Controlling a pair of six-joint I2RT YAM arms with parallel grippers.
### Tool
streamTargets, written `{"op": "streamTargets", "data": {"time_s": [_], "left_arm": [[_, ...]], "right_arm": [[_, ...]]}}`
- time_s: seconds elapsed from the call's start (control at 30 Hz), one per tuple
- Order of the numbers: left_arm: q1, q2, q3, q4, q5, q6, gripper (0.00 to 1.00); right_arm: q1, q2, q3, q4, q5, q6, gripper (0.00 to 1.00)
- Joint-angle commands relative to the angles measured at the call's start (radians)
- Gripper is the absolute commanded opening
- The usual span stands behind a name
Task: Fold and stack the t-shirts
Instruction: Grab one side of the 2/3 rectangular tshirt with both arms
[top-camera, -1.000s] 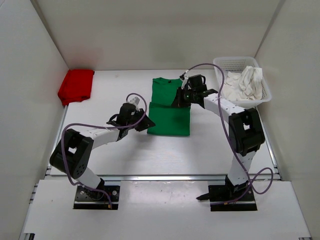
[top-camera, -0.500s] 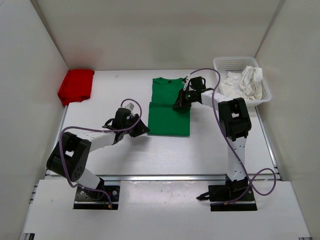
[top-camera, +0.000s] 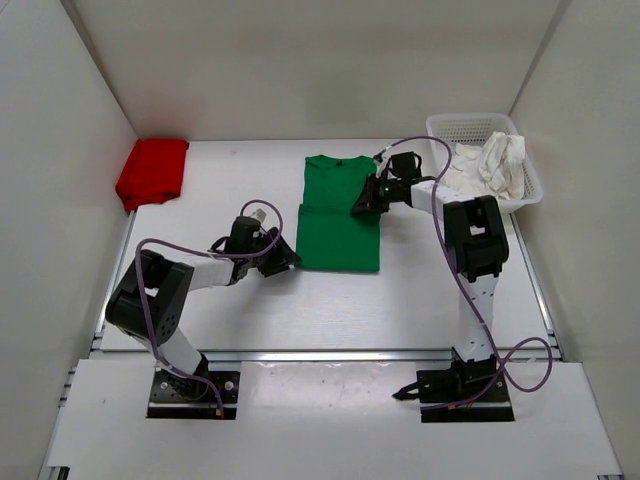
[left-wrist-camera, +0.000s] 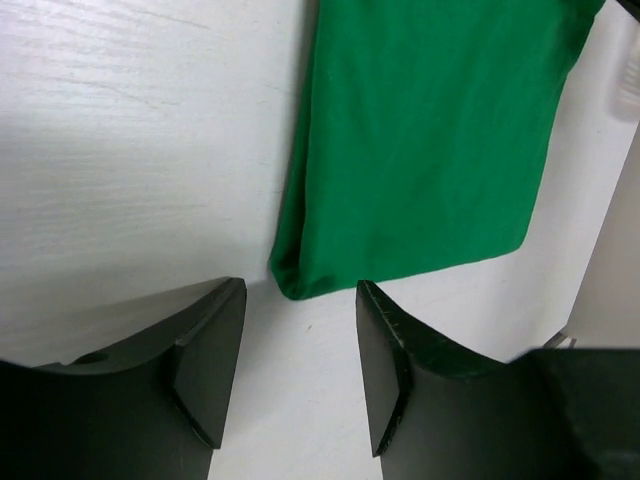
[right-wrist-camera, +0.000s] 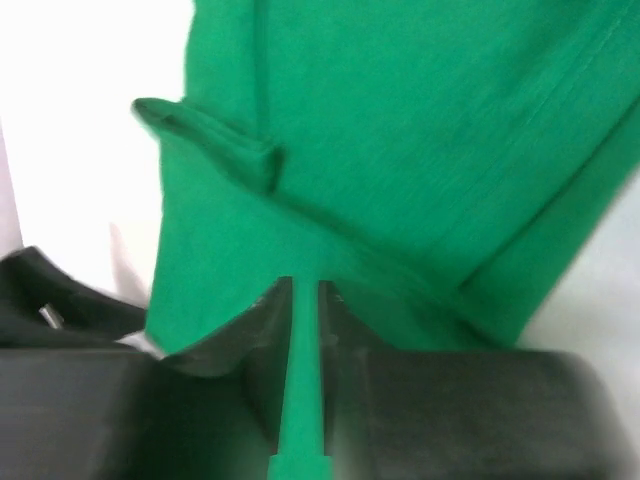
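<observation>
The green t-shirt (top-camera: 340, 212) lies folded flat in the middle of the table. My right gripper (top-camera: 363, 200) sits at its right edge, slightly open over the green cloth (right-wrist-camera: 300, 340). My left gripper (top-camera: 284, 258) is open at the shirt's near left corner (left-wrist-camera: 298, 280). The shirt's corner shows between its fingers (left-wrist-camera: 205, 350), and they touch no cloth. The red t-shirt (top-camera: 152, 172) lies folded in the far left corner. The white t-shirt (top-camera: 490, 165) is bunched in the basket.
A white mesh basket (top-camera: 530, 185) stands at the far right corner, close behind my right arm. White walls close in the table on the left, back and right. A metal rail (top-camera: 320, 355) runs along the table's near edge.
My left gripper has opened and come down at the green shirt's near left corner. My right arm's elbow has swung up while its gripper stays at the shirt's right edge.
</observation>
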Motion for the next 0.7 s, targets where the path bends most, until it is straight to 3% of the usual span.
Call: {"op": "streamTargets", "data": {"time_s": [0.0, 0.03, 0.13, 0.2, 0.3, 0.43, 0.67], "left_arm": [[-0.015, 0.023, 0.039, 0.017, -0.002, -0.005, 0.57], [-0.021, 0.034, 0.042, 0.012, -0.011, -0.003, 0.55], [-0.026, 0.036, 0.034, 0.019, -0.040, -0.016, 0.47], [-0.026, 0.042, 0.027, 0.027, -0.051, -0.019, 0.44], [-0.020, 0.048, 0.017, 0.044, -0.043, -0.031, 0.39], [-0.027, 0.049, 0.011, 0.049, -0.046, -0.030, 0.33], [-0.029, 0.059, 0.016, 0.050, -0.043, -0.033, 0.26]], "right_arm": [[0.004, -0.214, -0.066, 0.054, 0.019, 0.023, 0.18], [-0.003, -0.246, -0.103, 0.092, 0.013, 0.049, 0.27], [0.000, -0.450, -0.404, 0.262, 0.042, 0.146, 0.39], [0.007, -0.538, -0.553, 0.365, 0.073, 0.187, 0.42], [-0.005, -0.631, -0.751, 0.390, 0.110, 0.214, 0.43], [-0.040, -0.721, -0.945, 0.404, 0.173, 0.238, 0.47], [-0.040, -0.678, -1.045, 0.490, 0.142, 0.278, 0.52]]}}
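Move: The folded green shirt's near right corner lies about 17 cm back from the right hand, 5 cm to its right and 3 cm lower; the collar is some 15 cm ahead and 4 cm to the left of that hand, at the same low level. The shirt's near left corner is almost at the left fingertips, 1 cm ahead, 1 cm right and 1 cm below; the far left corner of its lower panel is 15 cm ahead and 1 cm right of the left hand. The green shirt's near right corner is what the right hand heads for: it leaves the spot over the cloth, arcs up about 8 cm, then comes back some 18 cm and 7 cm to the right, sinking again, its fingers opening to half and turning clockwise. The left hand eases down 1 cm and closes its fingers around the near left corner. ##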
